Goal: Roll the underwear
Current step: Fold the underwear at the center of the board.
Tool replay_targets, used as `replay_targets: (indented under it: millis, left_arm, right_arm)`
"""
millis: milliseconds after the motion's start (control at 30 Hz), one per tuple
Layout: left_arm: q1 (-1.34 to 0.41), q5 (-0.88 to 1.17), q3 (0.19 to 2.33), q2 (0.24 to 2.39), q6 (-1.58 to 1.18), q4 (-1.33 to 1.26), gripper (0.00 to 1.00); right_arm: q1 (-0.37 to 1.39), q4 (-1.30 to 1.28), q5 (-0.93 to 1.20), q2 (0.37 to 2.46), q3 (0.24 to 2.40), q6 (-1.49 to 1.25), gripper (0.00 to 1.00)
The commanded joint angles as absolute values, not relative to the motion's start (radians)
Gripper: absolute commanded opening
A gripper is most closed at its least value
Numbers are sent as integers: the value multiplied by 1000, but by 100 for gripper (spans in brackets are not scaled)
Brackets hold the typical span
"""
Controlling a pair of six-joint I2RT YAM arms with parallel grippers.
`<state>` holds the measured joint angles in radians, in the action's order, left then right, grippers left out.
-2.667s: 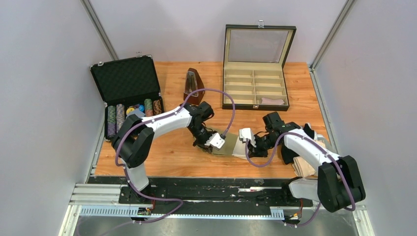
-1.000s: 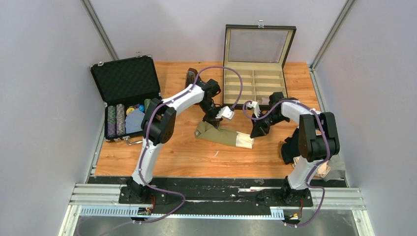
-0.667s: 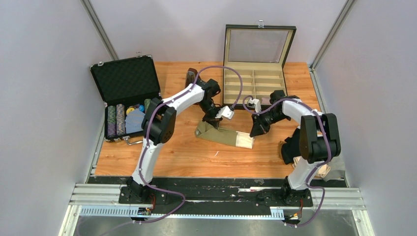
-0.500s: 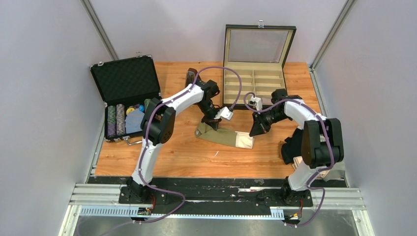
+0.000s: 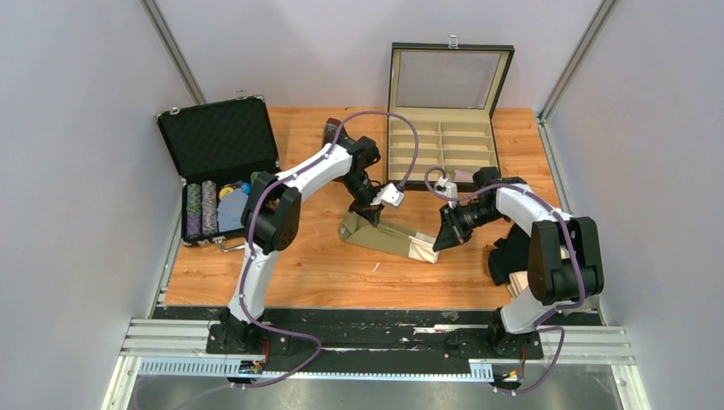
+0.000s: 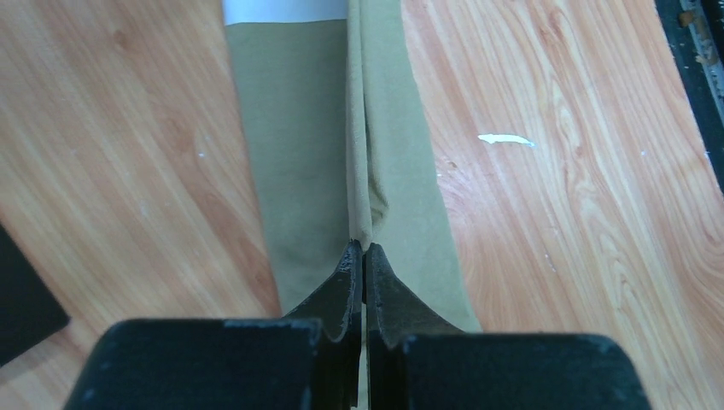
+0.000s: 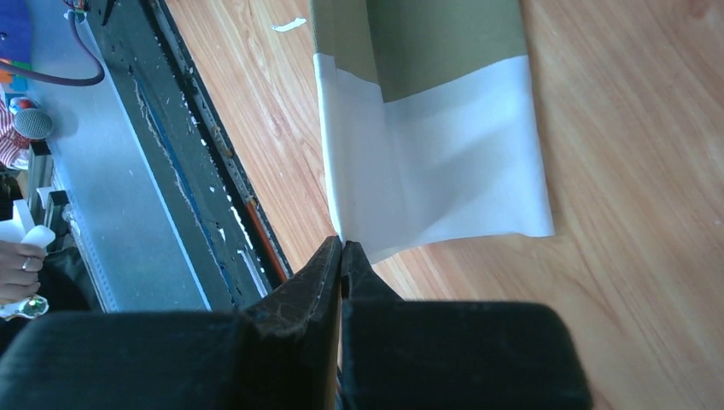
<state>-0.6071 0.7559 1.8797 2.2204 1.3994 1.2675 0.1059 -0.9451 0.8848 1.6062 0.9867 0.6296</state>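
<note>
The olive-khaki underwear (image 5: pixel 388 237) lies folded in a long strip across the middle of the table, its pale waistband (image 5: pixel 423 249) at the right end. My left gripper (image 5: pixel 365 218) is at the strip's left end. In the left wrist view this gripper (image 6: pixel 364 246) is shut on a raised fold of the olive cloth (image 6: pixel 299 128). My right gripper (image 5: pixel 439 244) is at the waistband end. In the right wrist view it (image 7: pixel 341 243) is shut on the near corner of the pale waistband (image 7: pixel 435 162). More underwear, black and cream, lies in a pile (image 5: pixel 510 260) by the right arm.
An open black case (image 5: pixel 222 145) with poker chips stands at the left. A dark metronome (image 5: pixel 331 138) is behind the left arm. An open compartment box (image 5: pixel 442 141) stands at the back. The table's near edge and black rail (image 7: pixel 205 171) run close to the waistband.
Since 2.7 s ago both arms have carried the olive strip farther from the near edge. In the last second the right gripper moved down and nearer with the waistband end; the left gripper barely moved.
</note>
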Motion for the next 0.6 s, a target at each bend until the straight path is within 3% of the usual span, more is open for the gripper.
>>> replay_targets:
  millis: [0,567]
  left_arm:
    - [-601,743,1967,2261,1400,1302,0]
    - [-609,705,2067,2363,1342,1243,0]
  right_arm:
    - [70,-928,905,1618,986,597,0]
    - [-20,-855,854,1809,1060,542,0]
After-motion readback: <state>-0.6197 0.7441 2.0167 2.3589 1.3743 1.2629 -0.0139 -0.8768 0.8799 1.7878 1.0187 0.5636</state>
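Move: Both hands hold the raised near flap of the olive underwear, aiming at the far edge of its lower layer, some 3 cm ahead of the left hand and 4 cm below. A white scrap lies about 9 cm back of that hand; the metronome stands roughly 16 cm ahead, 9 cm left. From the right hand the far edge's waistband corner is about 5 cm ahead, 2 cm right and 5 cm below, with the black underwear some 17 cm right, 2 cm back. Downward, forward and to the right, both hands carry the pinched flap over towards the far edge of the underwear: the right about 5 cm in all, turning some 10 degrees clockwise and tilting a little, the left about 3.5 cm, rising slightly before it sinks. Both keep their fingers shut on the cloth. ##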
